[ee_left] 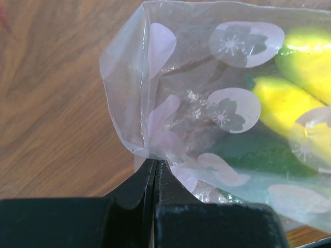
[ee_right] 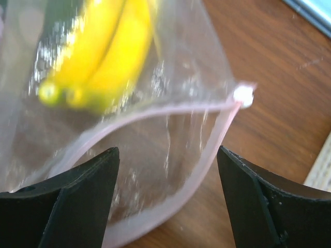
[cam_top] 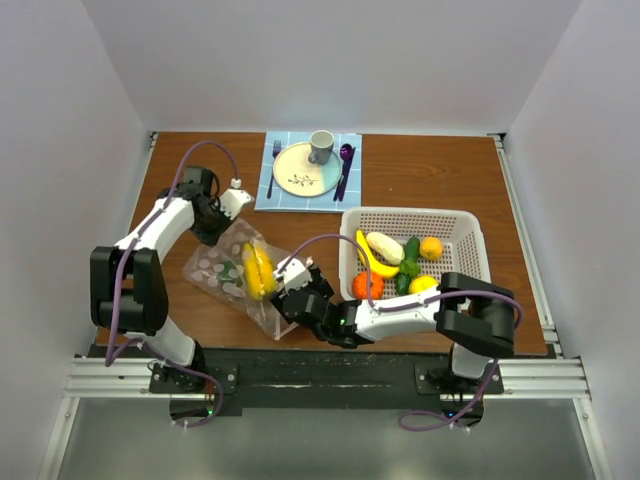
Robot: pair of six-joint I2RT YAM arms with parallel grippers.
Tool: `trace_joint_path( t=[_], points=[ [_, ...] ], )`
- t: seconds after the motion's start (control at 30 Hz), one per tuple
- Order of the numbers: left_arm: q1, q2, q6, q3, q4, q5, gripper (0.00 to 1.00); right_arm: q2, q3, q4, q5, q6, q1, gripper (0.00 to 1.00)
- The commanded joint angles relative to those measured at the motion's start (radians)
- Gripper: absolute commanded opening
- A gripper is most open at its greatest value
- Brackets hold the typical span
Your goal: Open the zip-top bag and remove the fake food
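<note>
The zip-top bag [cam_top: 232, 272] lies on the wooden table left of centre, clear with pale flower dots. A yellow banana bunch [cam_top: 258, 270] and something green are inside it. My left gripper [ee_left: 153, 161] is shut on the bag's sealed far corner [ee_left: 135, 147]. In the right wrist view the bag's pink-zippered mouth [ee_right: 170, 111] gapes open, with the banana [ee_right: 103, 51] deeper inside. My right gripper [ee_right: 168, 170] is open, one finger on each side of the mouth's lower lip. More fake food, including an orange [cam_top: 366, 285] and a lemon [cam_top: 423, 284], sits in the basket.
A white perforated basket [cam_top: 460, 232] stands right of the bag, close to my right arm. At the back a blue placemat [cam_top: 268, 198] carries a plate [cam_top: 305, 170], a cup [cam_top: 321, 146] and cutlery. White walls enclose the table on three sides.
</note>
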Motion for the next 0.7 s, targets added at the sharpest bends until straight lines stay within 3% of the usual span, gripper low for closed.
trace_joint_path(
  t=[0.0, 0.1, 0.17, 0.23, 0.3, 0.4, 0.43, 0.47, 0.67],
  points=[
    [-0.027, 0.025, -0.038, -0.029, 0.042, -0.006, 0.00, 0.029, 0.072, 0.104, -0.073, -0.023, -0.018, 0.81],
    [-0.036, 0.034, -0.047, -0.045, 0.053, -0.020, 0.00, 0.061, 0.087, 0.115, -0.113, -0.012, -0.020, 0.84],
    [-0.036, 0.031, -0.049, -0.059, 0.065, -0.045, 0.19, 0.069, 0.084, 0.123, -0.149, 0.008, -0.020, 0.88],
    [-0.036, 0.024, -0.044, -0.069, 0.069, -0.074, 0.30, 0.069, 0.072, 0.135, -0.178, 0.029, -0.018, 0.89],
    [-0.035, 0.016, -0.039, -0.069, 0.074, -0.097, 0.35, 0.061, 0.061, 0.147, -0.205, 0.035, -0.020, 0.89],
    [-0.033, -0.010, -0.032, -0.053, 0.077, -0.141, 0.59, 0.040, 0.031, 0.144, -0.228, 0.069, -0.017, 0.89],
    [-0.033, -0.015, -0.030, -0.045, 0.073, -0.149, 0.82, 0.032, 0.014, 0.146, -0.226, 0.072, -0.008, 0.88],
    [-0.030, -0.018, -0.030, -0.036, 0.056, -0.152, 0.97, 0.024, 0.006, 0.146, -0.222, 0.072, -0.002, 0.88],
    [-0.024, -0.071, -0.024, 0.070, -0.076, -0.082, 1.00, -0.036, -0.011, 0.090, -0.156, 0.086, 0.040, 0.83]
  ],
)
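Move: The bananas in the bag lie about 6 cm ahead of the right hand, 4 cm to its left and a couple of centimetres lower, with the bag's open mouth just in front of its spread fingers. The dark green vegetable in the bag is about 5 cm left of the bananas and level with them. From the left hand, whose shut fingers pinch the bag's far corner, the bananas are about 7 cm back, 10 cm right and slightly lower. The left fingers let go of the bag's far corner: that hand lowers it nearly 3 cm, opens wide, then rises about 2 cm clear of it. Meanwhile the right hand, its fingers staying spread at the bag's mouth, slides some 4 cm left, then draws back about 3 cm and sinks, turning slightly counter-clockwise and tipping down. ##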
